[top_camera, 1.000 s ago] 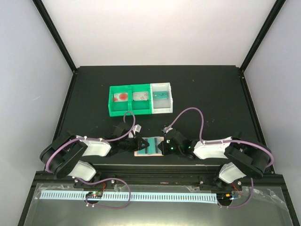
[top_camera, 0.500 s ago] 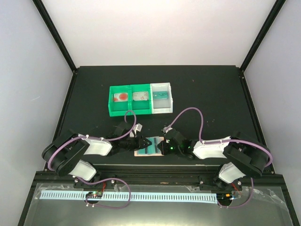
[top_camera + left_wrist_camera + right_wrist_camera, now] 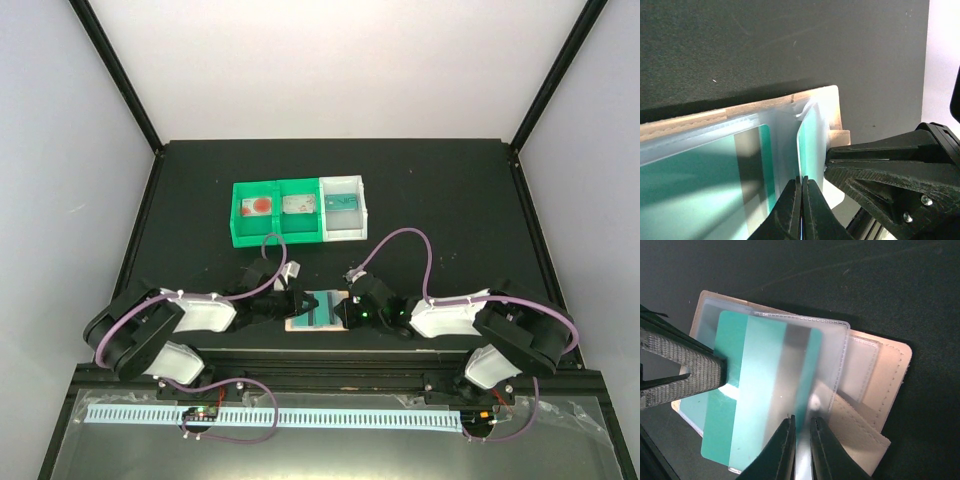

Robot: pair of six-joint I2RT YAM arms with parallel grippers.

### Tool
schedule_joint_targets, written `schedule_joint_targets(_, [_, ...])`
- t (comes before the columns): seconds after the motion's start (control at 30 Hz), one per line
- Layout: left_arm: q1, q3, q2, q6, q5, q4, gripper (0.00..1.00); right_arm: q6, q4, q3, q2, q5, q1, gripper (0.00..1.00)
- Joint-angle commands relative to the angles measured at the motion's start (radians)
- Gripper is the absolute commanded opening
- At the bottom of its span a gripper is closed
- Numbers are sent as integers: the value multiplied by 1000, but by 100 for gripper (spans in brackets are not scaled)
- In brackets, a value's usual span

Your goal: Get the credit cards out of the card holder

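Observation:
The tan card holder [image 3: 300, 325] lies open on the black table near the front edge, between my two grippers. A teal credit card [image 3: 755, 375] sits in its clear plastic sleeve [image 3: 835, 355], with the tan leather [image 3: 885, 385] spread out beneath. My left gripper [image 3: 801, 182] is shut on the card's edge at the sleeve's cut-out; the right wrist view shows it at the card's left side [image 3: 720, 377]. My right gripper [image 3: 801, 435] is shut on the sleeve's opposite edge, pinning the holder. It shows from the left wrist as well [image 3: 827, 162].
A green-and-white three-compartment bin [image 3: 298, 232] stands behind the holder at mid-table. Its white section holds a teal card [image 3: 343, 203]; a red-marked item [image 3: 259, 207] lies in the left green one. The table's front rail runs just behind both arms' bases.
My left gripper nudged toward the holder, then settled back on the card's edge. The holder and my right gripper have not visibly moved.

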Motion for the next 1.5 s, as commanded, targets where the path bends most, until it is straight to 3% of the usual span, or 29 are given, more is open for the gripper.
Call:
schedule_joint_targets(0.0, [3, 0, -48, 16, -57, -75, 2, 15, -123, -36, 55, 38, -3, 11])
schedule_joint_targets(0.63, [20, -27, -282, 60, -157, -256, 2, -1, -187, -5, 2, 64, -3, 12])
schedule_joint_targets(0.87, [20, -13, -510, 108, -275, -401, 2, 1, -280, 34, -138, 63, -4, 16])
schedule_joint_targets(1.13, [11, 10, -727, 267, -364, -468, 1, 64, -379, 117, -338, -12, -7, 22])
schedule_joint_targets(1.47, [-164, 7, -808, 476, -562, -426, 2, 277, -586, 292, -398, -3, -9, 36])
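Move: The left fingers already pinch the left edge of a teal card raised from the card holder. The holder's middle lies about 3 cm to their right, 1 cm back and 2 cm below. The white compartment is some 23 cm ahead and 6 cm to the right of the left hand; the middle green compartment is equally far ahead, 4 cm to the left. From the right hand, its tips on the clear sleeve, the holder's middle lies roughly 4 cm left, 1 cm ahead. Leftwards and slowly at first, the left hand draws the pinched card out of the clear sleeve, then climbs faster to about 12 cm up and 6 cm left, its wrist tilting the fingers outward and up while they keep their hold. The right hand stays on the sleeve until about halfway, then shifts a little right and back, comes free and rises some 14 cm, its fingers opening somewhat. ##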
